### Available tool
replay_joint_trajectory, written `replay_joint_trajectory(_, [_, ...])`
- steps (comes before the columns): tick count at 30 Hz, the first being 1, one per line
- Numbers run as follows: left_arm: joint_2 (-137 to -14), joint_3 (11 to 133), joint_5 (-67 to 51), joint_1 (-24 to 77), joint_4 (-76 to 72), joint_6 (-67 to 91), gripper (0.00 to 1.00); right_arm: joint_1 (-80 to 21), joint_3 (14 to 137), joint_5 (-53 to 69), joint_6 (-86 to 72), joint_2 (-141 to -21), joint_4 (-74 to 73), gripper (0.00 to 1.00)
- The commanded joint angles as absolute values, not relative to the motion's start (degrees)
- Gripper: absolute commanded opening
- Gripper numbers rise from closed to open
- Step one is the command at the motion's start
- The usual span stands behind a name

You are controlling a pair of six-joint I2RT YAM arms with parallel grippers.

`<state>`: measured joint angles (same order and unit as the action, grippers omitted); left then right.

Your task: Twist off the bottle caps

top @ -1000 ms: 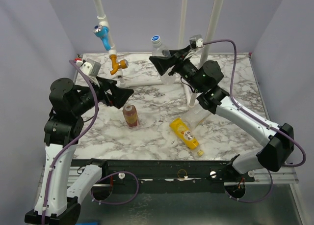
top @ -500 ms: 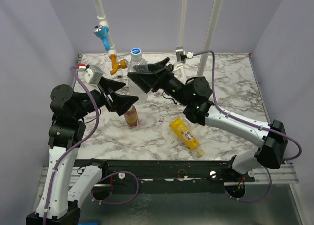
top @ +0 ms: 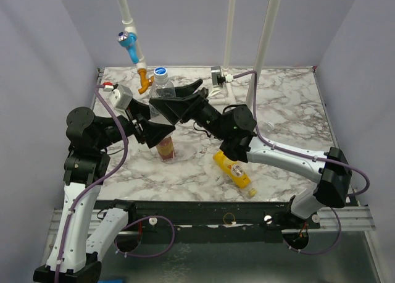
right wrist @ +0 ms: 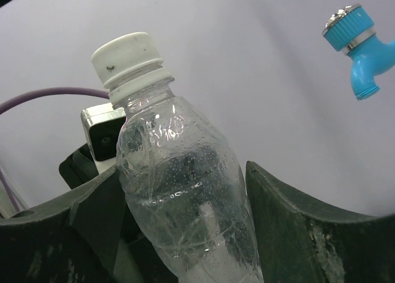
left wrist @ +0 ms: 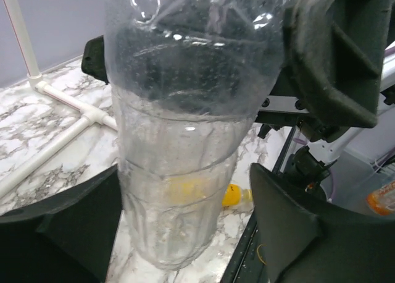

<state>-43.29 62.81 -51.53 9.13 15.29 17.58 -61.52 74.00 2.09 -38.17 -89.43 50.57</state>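
Note:
My right gripper (top: 168, 97) (right wrist: 182, 190) is shut on a wide clear bottle (top: 159, 92) (right wrist: 185, 202) and holds it upright in the air. The bottle's blue-and-white cap (top: 161, 71) (right wrist: 129, 55) is on its neck. My left gripper (top: 153, 119) (left wrist: 184, 190) is open around the lower body of the same bottle (left wrist: 179, 190); the left finger touches it and the right finger stands apart. A brown bottle (top: 165, 148) stands on the table just below, partly hidden by my left gripper. A yellow bottle (top: 233, 168) lies on its side at front centre.
A blue tap (top: 128, 39) (right wrist: 358, 54) hangs on a white pipe at the back left, with an orange fitting (top: 145, 80) below it. Two upright white pipes (top: 265, 36) rise at the back. A white pipe (left wrist: 62, 141) lies on the marble table (top: 290, 104).
My right arm has swung left with the clear bottle, bringing it over the brown bottle. My left gripper has moved in around the bottle's lower body and narrowed a little.

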Motion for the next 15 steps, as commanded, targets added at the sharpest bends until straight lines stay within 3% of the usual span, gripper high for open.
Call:
replay_joint_trajectory(1, [-43.05,62.84,-55.10,9.23,14.02,17.04,0.71,-62.07,75.03,1.03,-39.33,-90.22,54.46,0.31])
replay_joint_trajectory(3, [-43.06,62.93,-54.84,9.23,14.03,16.79,0.61,-62.08,74.75,0.99,-39.55,-90.26,54.55,0.31])
replay_joint_trajectory(6, [-42.98,62.80,-55.35,9.23,14.08,16.87,0.55,-62.10,74.62,1.56,-38.29,-90.14,54.40,0.32])
replay_joint_trajectory(12, [-41.71,62.58,-53.69,9.23,15.27,14.09,0.32,-62.07,78.55,0.35,-30.09,-86.70,40.41,0.56])
replay_joint_trajectory(15, [-41.13,62.67,-52.45,9.23,16.94,10.33,0.20,-62.05,83.79,-1.45,-25.43,-86.13,27.88,0.64])
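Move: The clear bottle hangs in the right gripper, its lower body already between the open left fingers; its middle is about 3 cm ahead of, 1 cm right of and 6 cm above the left hand, and about 1 cm back from, level sideways with and 4 cm below the right hand. From the left hand, the opened brown bottle stands about 9 cm ahead, 1 cm right and 30 cm below; the yellow bottle lies roughly 6 cm ahead, 31 cm right and 37 cm down. The left hand stays in place beneath the right gripper and closes its wide-open fingers by about a third of their range, until they come to rest pinching the clear bottle's lower body from both sides. The right hand keeps its grip higher on the bottle, rising only about half a centimetre and, late on, tipping some 5 degrees so that the bottle's cap end leans to the robot's left. ##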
